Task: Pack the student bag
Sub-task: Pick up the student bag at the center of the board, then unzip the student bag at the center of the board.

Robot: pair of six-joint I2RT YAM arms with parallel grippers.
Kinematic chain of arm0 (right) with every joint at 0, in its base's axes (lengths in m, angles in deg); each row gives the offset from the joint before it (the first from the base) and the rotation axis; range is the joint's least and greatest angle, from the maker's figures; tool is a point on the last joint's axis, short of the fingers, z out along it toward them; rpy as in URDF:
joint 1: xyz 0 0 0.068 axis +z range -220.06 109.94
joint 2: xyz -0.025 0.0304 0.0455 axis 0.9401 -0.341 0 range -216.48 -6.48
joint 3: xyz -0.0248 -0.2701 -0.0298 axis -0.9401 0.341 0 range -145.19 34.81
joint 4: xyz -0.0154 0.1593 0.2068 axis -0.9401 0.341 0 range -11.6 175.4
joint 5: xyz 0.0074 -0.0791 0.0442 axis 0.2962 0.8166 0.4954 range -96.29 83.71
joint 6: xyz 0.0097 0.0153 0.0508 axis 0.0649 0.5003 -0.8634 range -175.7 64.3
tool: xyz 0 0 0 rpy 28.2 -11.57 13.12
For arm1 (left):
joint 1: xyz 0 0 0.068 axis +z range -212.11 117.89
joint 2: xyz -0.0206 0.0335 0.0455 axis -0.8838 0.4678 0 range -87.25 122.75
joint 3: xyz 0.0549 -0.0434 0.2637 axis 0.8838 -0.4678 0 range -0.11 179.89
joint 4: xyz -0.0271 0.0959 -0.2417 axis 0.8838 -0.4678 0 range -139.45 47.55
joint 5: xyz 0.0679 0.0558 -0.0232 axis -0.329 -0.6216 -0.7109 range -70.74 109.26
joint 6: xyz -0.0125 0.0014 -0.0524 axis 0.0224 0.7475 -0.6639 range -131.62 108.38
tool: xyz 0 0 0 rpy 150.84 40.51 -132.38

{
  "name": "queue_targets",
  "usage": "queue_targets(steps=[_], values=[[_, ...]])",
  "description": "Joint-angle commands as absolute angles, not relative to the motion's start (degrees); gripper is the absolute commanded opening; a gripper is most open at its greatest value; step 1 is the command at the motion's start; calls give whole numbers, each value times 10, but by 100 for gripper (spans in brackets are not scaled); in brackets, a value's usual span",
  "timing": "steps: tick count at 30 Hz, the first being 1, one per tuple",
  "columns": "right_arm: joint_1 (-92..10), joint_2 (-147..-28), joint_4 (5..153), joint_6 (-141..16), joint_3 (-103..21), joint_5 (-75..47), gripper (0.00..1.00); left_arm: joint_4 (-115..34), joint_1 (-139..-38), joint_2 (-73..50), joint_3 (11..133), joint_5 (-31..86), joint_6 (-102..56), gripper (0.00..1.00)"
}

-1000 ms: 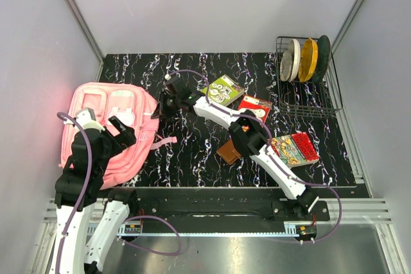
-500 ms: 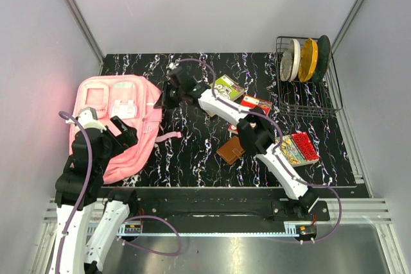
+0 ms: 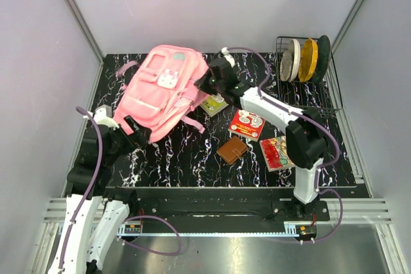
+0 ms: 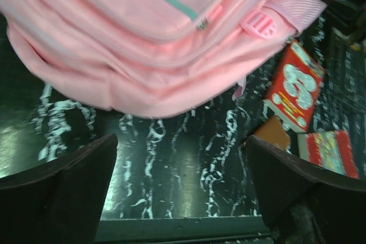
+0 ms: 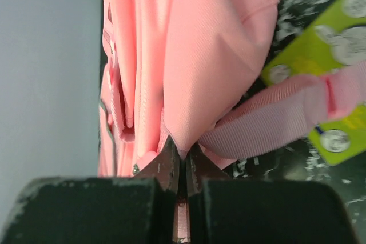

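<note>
The student bag (image 3: 162,91), a big pink backpack, stretches slantwise across the back of the table, front pockets up. My right gripper (image 3: 204,83) is at its right edge, shut on a pinch of pink fabric. In the right wrist view the jaws (image 5: 183,158) clamp a fold of the bag (image 5: 194,50), and a pink strap (image 5: 274,121) crosses a green book (image 5: 329,55). My left gripper (image 3: 133,130) hangs open just in front of the bag's near end. Its wrist view shows the bag (image 4: 143,38) above the wide-apart fingers (image 4: 63,190), with nothing between them.
A green book (image 3: 214,104) lies partly under the bag's strap. A red book (image 3: 247,124), a brown wallet (image 3: 232,150) and a colourful book (image 3: 277,153) lie right of centre. A wire dish rack (image 3: 309,97) with plates stands at the back right.
My right gripper closed on the bag and hauled it from the left edge toward the back centre, turning it. The books shifted nearer and leftward. My left arm moved slightly right.
</note>
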State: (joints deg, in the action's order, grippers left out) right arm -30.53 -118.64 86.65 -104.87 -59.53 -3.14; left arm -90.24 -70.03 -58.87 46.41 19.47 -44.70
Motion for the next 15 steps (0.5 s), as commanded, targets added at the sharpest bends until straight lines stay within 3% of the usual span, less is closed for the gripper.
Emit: queue_targets(steps=[1,8,15], values=[[-311,-1111,734,-1118,-519,79,0,-765,-701,-568,435,325,-472,99],[-310,-1067,749,-1139,-457,106,0,-636,-797,-520,405,347,-463,99],[-309,-1028,744,-1133,-394,84,0,-593,-970,-445,406,207,-441,98]])
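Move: The right hand already grips the student bag's right edge; the bag's middle lies about 16 cm to its left, 2 cm back and 8 cm lower. The green book is level with that hand, roughly 7 cm right and 18 cm below; the red book is some 19 cm right and 9 cm back. From the empty left hand, the bag's middle is about 13 cm ahead, 8 cm right and 8 cm lower; its hanging near strap is 20 cm right, 4 cm ahead. Rightward and down, slowing as it goes, the right hand carries the bag some 6 cm across and 5 cm lower to above the green book, keeping its pinch and turning about 15 degrees clockwise. The left hand sweeps nearly level, about 13 cm right along the bag's near side towards the hanging strap, turning clockwise some 30 degrees with fingers still wide open. ##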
